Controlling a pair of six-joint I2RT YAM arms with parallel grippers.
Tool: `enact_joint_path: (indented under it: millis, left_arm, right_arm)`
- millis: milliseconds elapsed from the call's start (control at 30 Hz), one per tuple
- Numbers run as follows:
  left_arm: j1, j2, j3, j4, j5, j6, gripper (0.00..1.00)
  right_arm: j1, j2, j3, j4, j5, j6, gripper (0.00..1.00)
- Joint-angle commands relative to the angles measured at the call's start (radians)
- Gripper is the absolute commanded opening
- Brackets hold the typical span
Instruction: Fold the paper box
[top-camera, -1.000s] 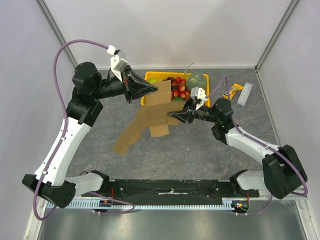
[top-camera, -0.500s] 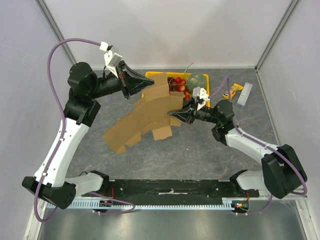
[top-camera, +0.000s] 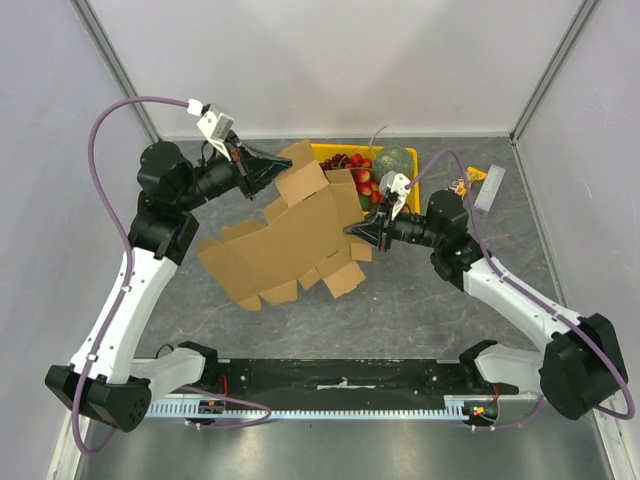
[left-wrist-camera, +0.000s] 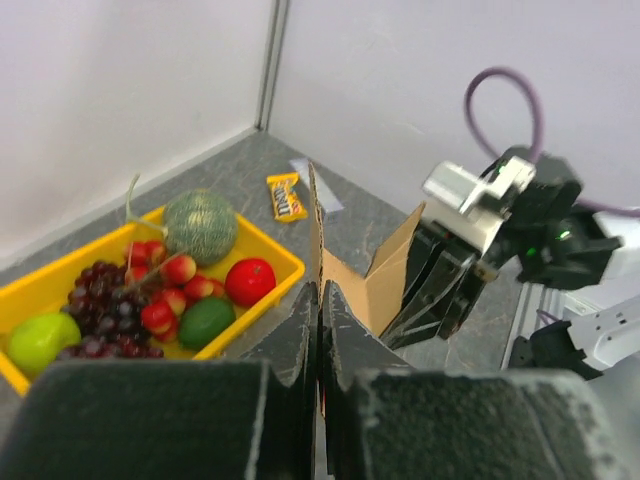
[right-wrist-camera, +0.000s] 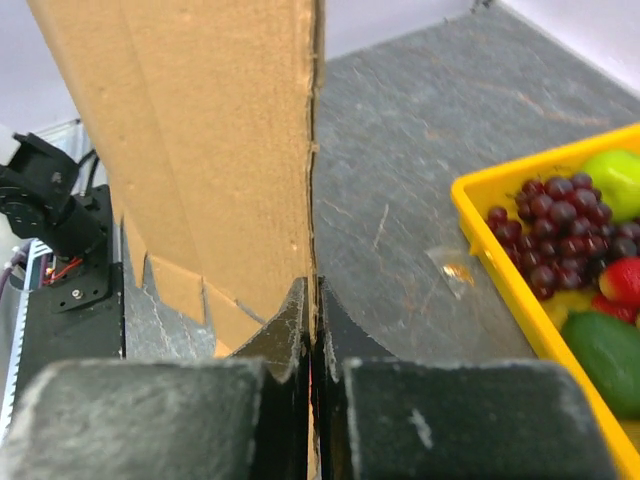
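The paper box (top-camera: 285, 240) is a flat brown die-cut cardboard sheet with rounded flaps, held in the air over the table between both arms. My left gripper (top-camera: 276, 172) is shut on its far upper flap. In the left wrist view the fingertips (left-wrist-camera: 322, 296) pinch the sheet edge-on (left-wrist-camera: 314, 215). My right gripper (top-camera: 352, 230) is shut on the sheet's right edge. In the right wrist view the cardboard (right-wrist-camera: 200, 130) rises straight up out of the closed jaws of the right gripper (right-wrist-camera: 312, 292). The right gripper (left-wrist-camera: 440, 285) also shows in the left wrist view, just behind a flap.
A yellow tray (top-camera: 330, 149) of fruit stands at the back, partly behind the sheet, with a green melon (top-camera: 397, 160) in it. A candy bar (top-camera: 462, 184) and a pale packet (top-camera: 490, 188) lie at the back right. Walls enclose the table on three sides.
The right gripper has shut on the sheet's right edge. The left arm swung left, and the sheet turned from hanging steeply to spread wide between the grippers.
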Motion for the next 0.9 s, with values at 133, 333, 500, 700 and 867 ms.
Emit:
enact_joint_path:
  millis: [133, 333, 500, 700, 867]
  left_arm:
    - [0.005, -0.079, -0.202, 0.049, -0.218, -0.051, 0.02]
    - [0.005, -0.128, -0.397, 0.113, -0.361, -0.083, 0.02]
    - [0.003, -0.161, -0.558, 0.199, -0.427, -0.129, 0.02]
    - [0.000, -0.163, -0.687, 0.298, -0.439, -0.150, 0.02]
    - [-0.011, -0.155, -0.771, 0.365, -0.445, -0.173, 0.05]
  right_arm:
    - [-0.003, -0.042, 0.294, -0.769, 0.314, -0.198, 0.00]
    - [-0.003, 0.091, 0.462, -1.134, 0.393, -0.260, 0.00]
    - [-0.003, 0.205, 0.508, -1.320, 0.468, -0.274, 0.00]
    - [-0.003, 0.281, 0.499, -1.333, 0.523, -0.252, 0.00]
    - [-0.003, 0.366, 0.514, -1.325, 0.578, -0.251, 0.00]
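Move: Holding the cardboard box sheet between them, both hands are bound for the open table in front of the yellow fruit tray. That spot lies roughly 43 cm below the left hand, 8 cm to its right and 3 cm back; from the right hand it is about 25 cm down, 2 cm left and 1 cm back. The tray's middle is some 27 cm ahead and 10 cm right of the left hand, and a small clear packet about 14 cm straight ahead of it. Lowering the far corner of the sheet, the left hand sinks quickly, about 23 cm, its fingers tipping down some 25 degrees and turning counter-clockwise, still shut on the flap. The right hand keeps its pinch on the other side, first draws right about 5 cm, then drops some 12 cm towards the table as its fingers swing from level to steeply down. ##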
